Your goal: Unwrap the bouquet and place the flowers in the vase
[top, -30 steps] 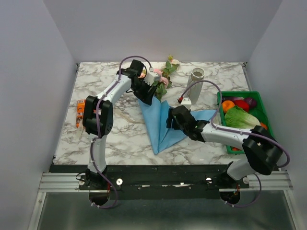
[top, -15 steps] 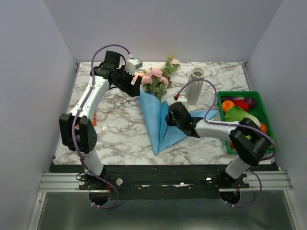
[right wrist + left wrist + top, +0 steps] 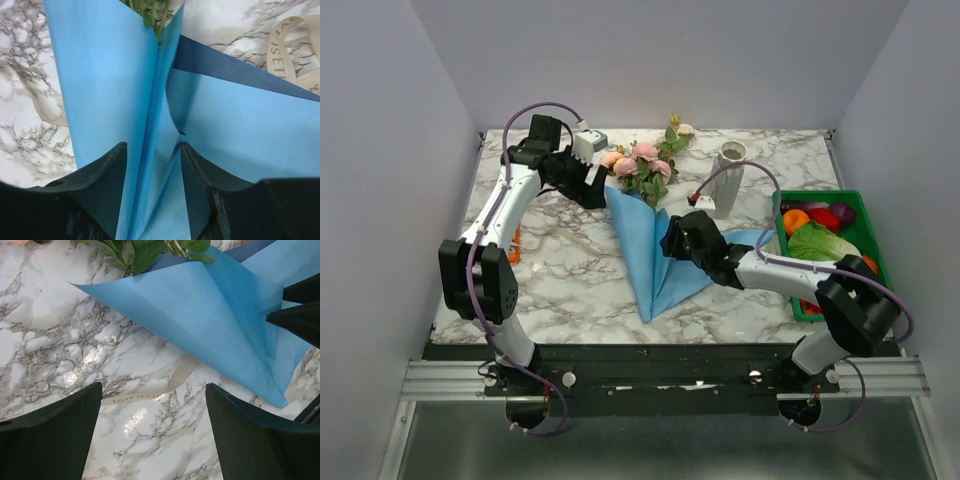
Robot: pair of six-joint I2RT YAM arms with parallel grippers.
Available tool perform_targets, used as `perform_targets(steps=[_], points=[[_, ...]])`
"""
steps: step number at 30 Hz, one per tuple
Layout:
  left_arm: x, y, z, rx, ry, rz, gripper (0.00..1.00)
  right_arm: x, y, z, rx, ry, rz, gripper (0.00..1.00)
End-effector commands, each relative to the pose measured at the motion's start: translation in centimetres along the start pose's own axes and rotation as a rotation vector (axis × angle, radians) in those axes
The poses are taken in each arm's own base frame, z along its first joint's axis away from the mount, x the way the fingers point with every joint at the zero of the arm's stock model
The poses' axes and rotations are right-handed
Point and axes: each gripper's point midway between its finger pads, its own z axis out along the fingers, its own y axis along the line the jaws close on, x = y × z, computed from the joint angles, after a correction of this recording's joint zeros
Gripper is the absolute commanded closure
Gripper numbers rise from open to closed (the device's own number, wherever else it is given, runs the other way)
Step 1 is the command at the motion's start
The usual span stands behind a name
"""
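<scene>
The bouquet lies on the marble with its blue paper (image 3: 650,255) spread loose in flat folds. The flowers (image 3: 640,165), pink and peach roses with green leaves, stick out of its far end. My left gripper (image 3: 593,189) hangs open just left of the paper's top corner. In the left wrist view only marble and a beige ribbon (image 3: 150,396) lie between the left gripper's (image 3: 152,407) fingers. My right gripper (image 3: 667,243) sits over the paper, open, straddling a raised fold of blue paper (image 3: 150,100) in the right wrist view. The off-white vase (image 3: 728,180) stands upright right of the flowers.
A green crate (image 3: 840,200) of toy produce stands at the right edge. An orange object (image 3: 516,246) lies by the left arm. More beige ribbon (image 3: 292,45) lies right of the paper, near the vase. Grey walls close in three sides.
My left gripper has opened wide and drawn back left off the flowers, which now show fully. My right gripper narrowed, then widened again, and crept slightly farther up the paper.
</scene>
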Motion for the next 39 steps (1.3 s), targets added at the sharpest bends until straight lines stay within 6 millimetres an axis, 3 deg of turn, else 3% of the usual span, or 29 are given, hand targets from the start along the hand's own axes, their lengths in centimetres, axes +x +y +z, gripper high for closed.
perform_targets(steps=[1,6,7,8,10,11,17,20,23,25,27,29,33,39], points=[[-0.6,-0.6,2.9,0.137,-0.009,0.036,0.07,-1.4,-1.0,-2.6,0.009,-0.060,0.003,0.43],[-2.0,0.8,5.3,0.194,-0.026,0.132,0.07,-2.9,-0.3,-5.7,-0.073,-0.121,-0.028,0.43],[-1.6,1.3,6.4,0.207,-0.008,0.122,0.07,-3.6,0.0,-6.8,-0.107,-0.144,-0.038,0.43],[-2.5,1.5,6.5,0.214,-0.026,0.134,0.07,-3.8,0.1,-7.3,-0.122,-0.154,-0.042,0.43],[-2.0,2.1,8.0,0.232,-0.002,0.119,0.09,-4.6,0.5,-8.7,-0.158,-0.181,-0.052,0.43],[-2.7,2.3,8.1,0.232,-0.014,0.125,0.09,-4.6,0.5,-9.1,-0.162,-0.185,-0.056,0.43],[-2.5,3.8,10.3,0.239,0.006,0.103,0.13,-4.9,1.0,-11.1,-0.226,-0.189,-0.077,0.45],[-2.3,3.5,10.6,0.267,0.012,0.092,0.25,-3.8,1.2,-10.9,-0.246,-0.153,-0.100,0.46],[-1.9,3.5,10.7,0.274,0.026,0.080,0.43,-2.5,1.5,-10.7,-0.261,-0.120,-0.128,0.46],[-1.9,3.5,10.6,0.266,0.028,0.078,0.67,-1.2,2.0,-10.4,-0.263,-0.092,-0.157,0.45],[-1.7,3.5,10.5,0.258,0.035,0.070,0.81,0.0,2.7,-10.2,-0.267,-0.068,-0.186,0.45],[-1.7,3.4,10.3,0.257,0.034,0.070,0.83,0.6,3.0,-9.7,-0.259,-0.048,-0.190,0.45],[-2.0,3.2,9.8,0.255,0.032,0.072,1.00,1.6,3.9,-9.6,-0.276,-0.022,-0.202,0.45],[-3.0,2.2,8.1,0.272,0.014,0.093,1.00,2.9,3.5,-8.8,-0.248,0.008,-0.216,0.45]])
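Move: The left hand, open, is above and short of the blue wrap's upper-left edge, which lies about 8 cm ahead, 4 cm to its right and 8 cm below; the flower heads are some 15 cm ahead and 11 cm right, 11 cm down, and the loose ribbon about 5 cm back, 16 cm below. From the right hand, the lower part of the wrap's loose fold is some 9 cm back, 4 cm left and 4 cm below; the wrap's lower point is 17 cm back and 6 cm left, the opened flap 3 cm back and 10 cm right, both about 5 cm down. The left hand reaches forward about 8 cm while sinking some 7 cm and easing right to the wrap's upper-left edge, turning slightly clockwise, then stays nearly in place as its wide-open fingers close fully, seemingly pinching the paper edge beside the stems. Meanwhile the right hand, fingers kept half open, lifts clear of the loose fold by about 11 cm while drawing back and right, its fingers tipping up, then comes back left and down, still drawing back, to hover over the wrap's lower part, turned nearly 20 degrees counter-clockwise. ##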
